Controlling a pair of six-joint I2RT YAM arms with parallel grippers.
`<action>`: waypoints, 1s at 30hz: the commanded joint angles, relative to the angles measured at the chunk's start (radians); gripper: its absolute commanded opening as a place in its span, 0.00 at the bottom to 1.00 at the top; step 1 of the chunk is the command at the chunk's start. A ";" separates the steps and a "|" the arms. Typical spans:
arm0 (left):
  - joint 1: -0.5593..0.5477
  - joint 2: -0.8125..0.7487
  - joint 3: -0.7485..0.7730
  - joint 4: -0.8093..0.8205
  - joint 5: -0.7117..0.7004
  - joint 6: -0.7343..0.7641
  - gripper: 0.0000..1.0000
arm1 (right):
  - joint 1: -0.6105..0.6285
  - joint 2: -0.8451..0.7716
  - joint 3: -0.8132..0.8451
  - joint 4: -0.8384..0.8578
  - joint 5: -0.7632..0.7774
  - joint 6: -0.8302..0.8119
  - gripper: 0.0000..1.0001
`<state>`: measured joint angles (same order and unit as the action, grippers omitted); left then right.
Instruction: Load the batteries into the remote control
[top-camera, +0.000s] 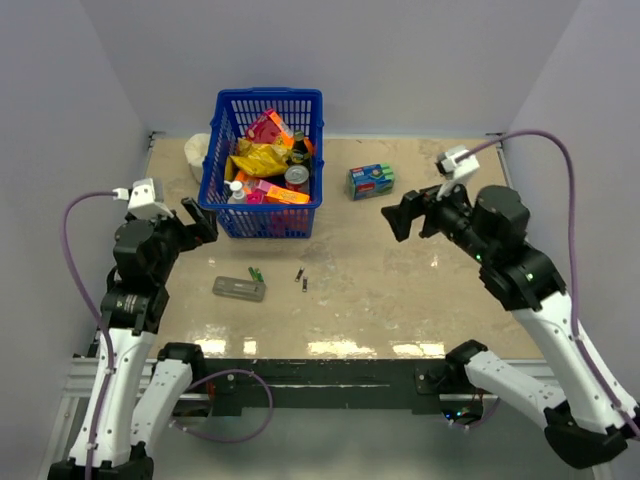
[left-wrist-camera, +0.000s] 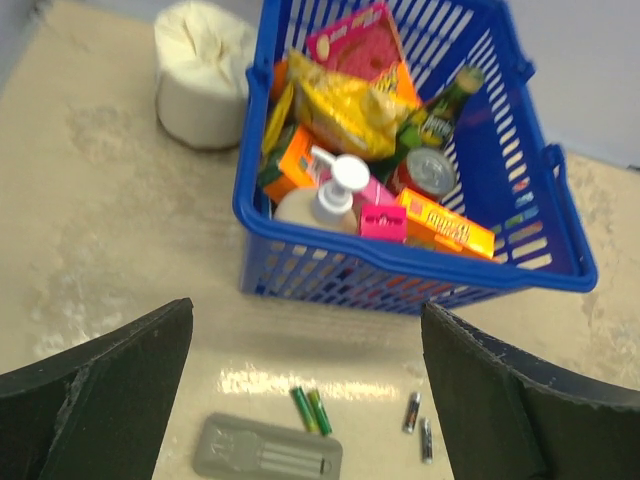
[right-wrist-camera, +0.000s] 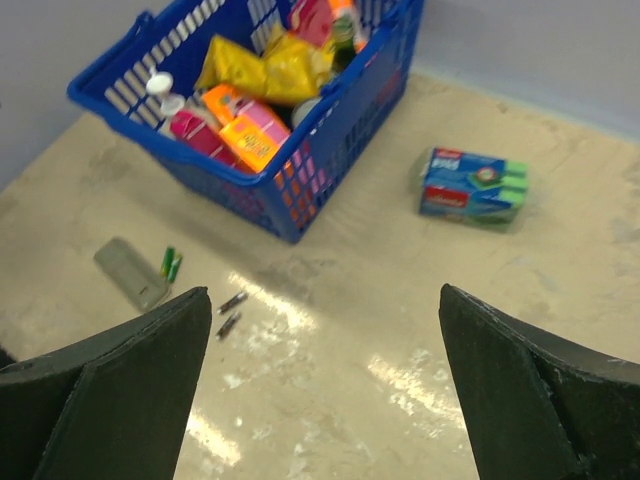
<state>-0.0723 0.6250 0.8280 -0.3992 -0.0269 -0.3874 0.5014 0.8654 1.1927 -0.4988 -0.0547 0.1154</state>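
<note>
The grey remote control (top-camera: 239, 289) lies flat on the table in front of the basket, its back up; it also shows at the bottom of the left wrist view (left-wrist-camera: 267, 450) and at the left of the right wrist view (right-wrist-camera: 130, 272). Two dark batteries (top-camera: 301, 278) lie side by side just right of it (left-wrist-camera: 412, 412) (right-wrist-camera: 231, 302). My left gripper (top-camera: 200, 220) hovers open above and left of them, nothing between its fingers (left-wrist-camera: 305, 305). My right gripper (top-camera: 398, 218) hangs open and empty well to the right (right-wrist-camera: 322, 290).
A bright-green pair of sticks (top-camera: 256, 272) lies against the remote's far edge. A blue basket (top-camera: 265, 218) full of groceries stands behind them. A blue-green box (top-camera: 370, 181) sits right of the basket, and a white roll (top-camera: 197, 155) sits at its left rear.
</note>
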 joint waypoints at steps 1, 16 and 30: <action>0.006 0.045 -0.053 -0.056 0.042 -0.117 1.00 | -0.004 0.092 0.042 -0.069 -0.198 0.015 0.98; 0.000 0.335 -0.236 -0.170 0.030 -0.528 1.00 | 0.049 0.271 -0.016 0.006 -0.258 0.000 0.98; -0.138 0.535 -0.207 -0.191 -0.200 -0.786 0.94 | 0.052 0.300 -0.032 -0.026 -0.198 -0.106 0.98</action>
<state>-0.1749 1.1210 0.5774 -0.5892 -0.1482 -1.0672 0.5495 1.1587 1.1488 -0.5240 -0.2768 0.0628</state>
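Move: The remote control lies some 29 cm below the left hand, about 4 cm back and 5 cm to its right. The green batteries are 1 cm ahead, 11 cm right of that hand; the dark batteries about level with it, 25 cm right; the basket's middle 27 cm ahead, 14 cm right, 18 cm below. From the right hand, the dark batteries lie roughly 7 cm ahead, 26 cm left and 39 cm below. Down towards the remote control's left end goes the left hand, dropping about 25 cm and easing back a little, while its forward-pointing fingers tip some 50 degrees downward and swing counter-clockwise, still wide open. The right hand, also open and empty, sinks about 11 cm and shifts 7 cm left towards the dark batteries, tipping its fingers down, then nearly settles. ##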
